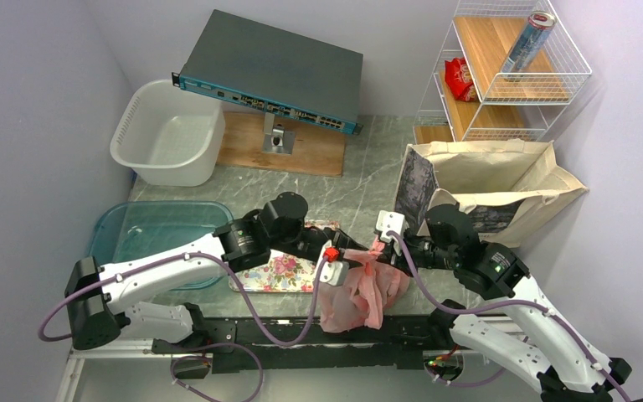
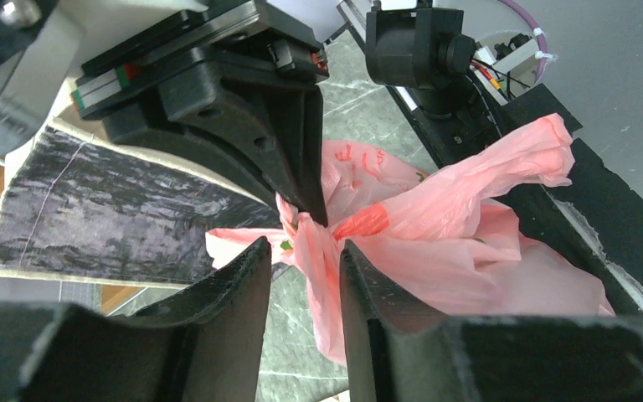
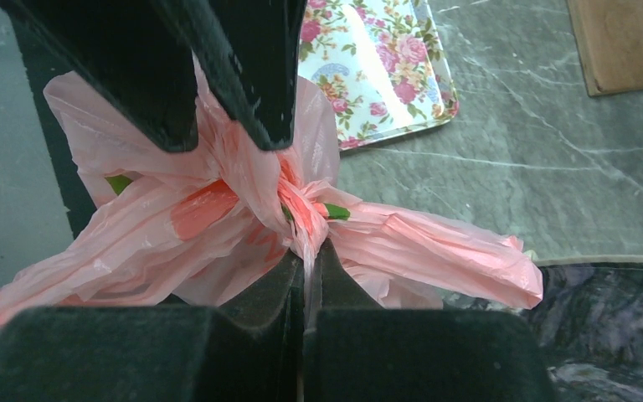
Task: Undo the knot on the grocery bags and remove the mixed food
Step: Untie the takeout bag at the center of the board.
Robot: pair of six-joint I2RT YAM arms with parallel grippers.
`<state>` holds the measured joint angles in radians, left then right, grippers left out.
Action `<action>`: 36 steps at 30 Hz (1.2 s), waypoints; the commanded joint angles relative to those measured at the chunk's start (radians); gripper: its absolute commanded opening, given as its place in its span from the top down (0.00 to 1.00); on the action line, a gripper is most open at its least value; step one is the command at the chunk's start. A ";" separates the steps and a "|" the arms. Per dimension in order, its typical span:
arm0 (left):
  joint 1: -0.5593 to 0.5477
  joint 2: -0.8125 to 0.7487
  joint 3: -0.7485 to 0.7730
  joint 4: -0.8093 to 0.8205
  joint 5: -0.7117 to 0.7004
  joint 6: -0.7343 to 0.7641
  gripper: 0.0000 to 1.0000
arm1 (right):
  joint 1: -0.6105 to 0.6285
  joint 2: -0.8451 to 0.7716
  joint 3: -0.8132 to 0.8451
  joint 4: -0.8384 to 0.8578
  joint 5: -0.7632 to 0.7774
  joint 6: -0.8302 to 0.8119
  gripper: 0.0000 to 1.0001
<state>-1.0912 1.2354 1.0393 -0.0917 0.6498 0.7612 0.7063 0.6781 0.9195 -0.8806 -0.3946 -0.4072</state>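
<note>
The thin pink plastic bag (image 1: pixel 358 293) hangs between my two grippers at the near table edge. Its knot (image 3: pixel 300 203) is a bunched pink lump with red print. My right gripper (image 3: pixel 308 249) is shut on the plastic right at the knot (image 2: pixel 306 219). My left gripper (image 2: pixel 305 253) faces it with its jaws apart, straddling a loose strand of pink plastic below the knot without pinching it. The left gripper's fingers (image 3: pixel 233 79) reach in from the top of the right wrist view. The beige canvas tote (image 1: pixel 490 186) stands open at the right. The mixed food is hidden.
A floral tray (image 1: pixel 278 272) lies under the left arm, beside a teal tub (image 1: pixel 152 230). A white basin (image 1: pixel 167 134) and a network switch (image 1: pixel 272 71) on a wooden board sit at the back. A wire shelf (image 1: pixel 515 79) holds a silver can (image 1: pixel 529 42) and a red packet (image 1: pixel 459 79).
</note>
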 commanded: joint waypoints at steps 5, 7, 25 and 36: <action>-0.029 0.045 0.027 0.047 -0.124 0.014 0.57 | -0.003 -0.003 0.052 0.074 -0.081 0.031 1.00; -0.037 0.053 0.021 0.041 -0.145 0.041 0.56 | -0.004 -0.003 0.055 0.077 -0.099 0.030 1.00; -0.067 0.013 -0.081 -0.171 -0.052 0.436 1.00 | -0.005 0.005 0.086 0.105 0.059 0.067 1.00; -0.057 -0.041 -0.143 -0.329 -0.043 0.621 1.00 | -0.015 -0.009 0.117 0.074 0.185 0.007 1.00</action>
<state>-1.1488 1.2278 0.9539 -0.1192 0.5449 1.3075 0.7128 0.7006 0.9512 -0.8818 -0.3744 -0.3664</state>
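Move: The takeout bag's knot sits just off my left fingertips: some 2 cm to my left hand's right, 1 cm ahead and 3 cm below. The bag's body hangs about 10 cm back and 10 cm below that hand. The floral tray lies roughly 19 cm to its left, 3 cm back and 18 cm down. From my right hand, which already pinches a strand, the knot is about 2 cm left, 1 cm ahead and 2 cm below. I ease my half-open left hand about 3 cm down, drifting a little forward and right to the knot, then shut its fingers and pinch the plastic right beside my right fingertips. Keeping that pinch, I roll the left wrist some 30 degrees about its fingers, its upper side tipping back towards the base, while my right hand holds its strand practically in place. ##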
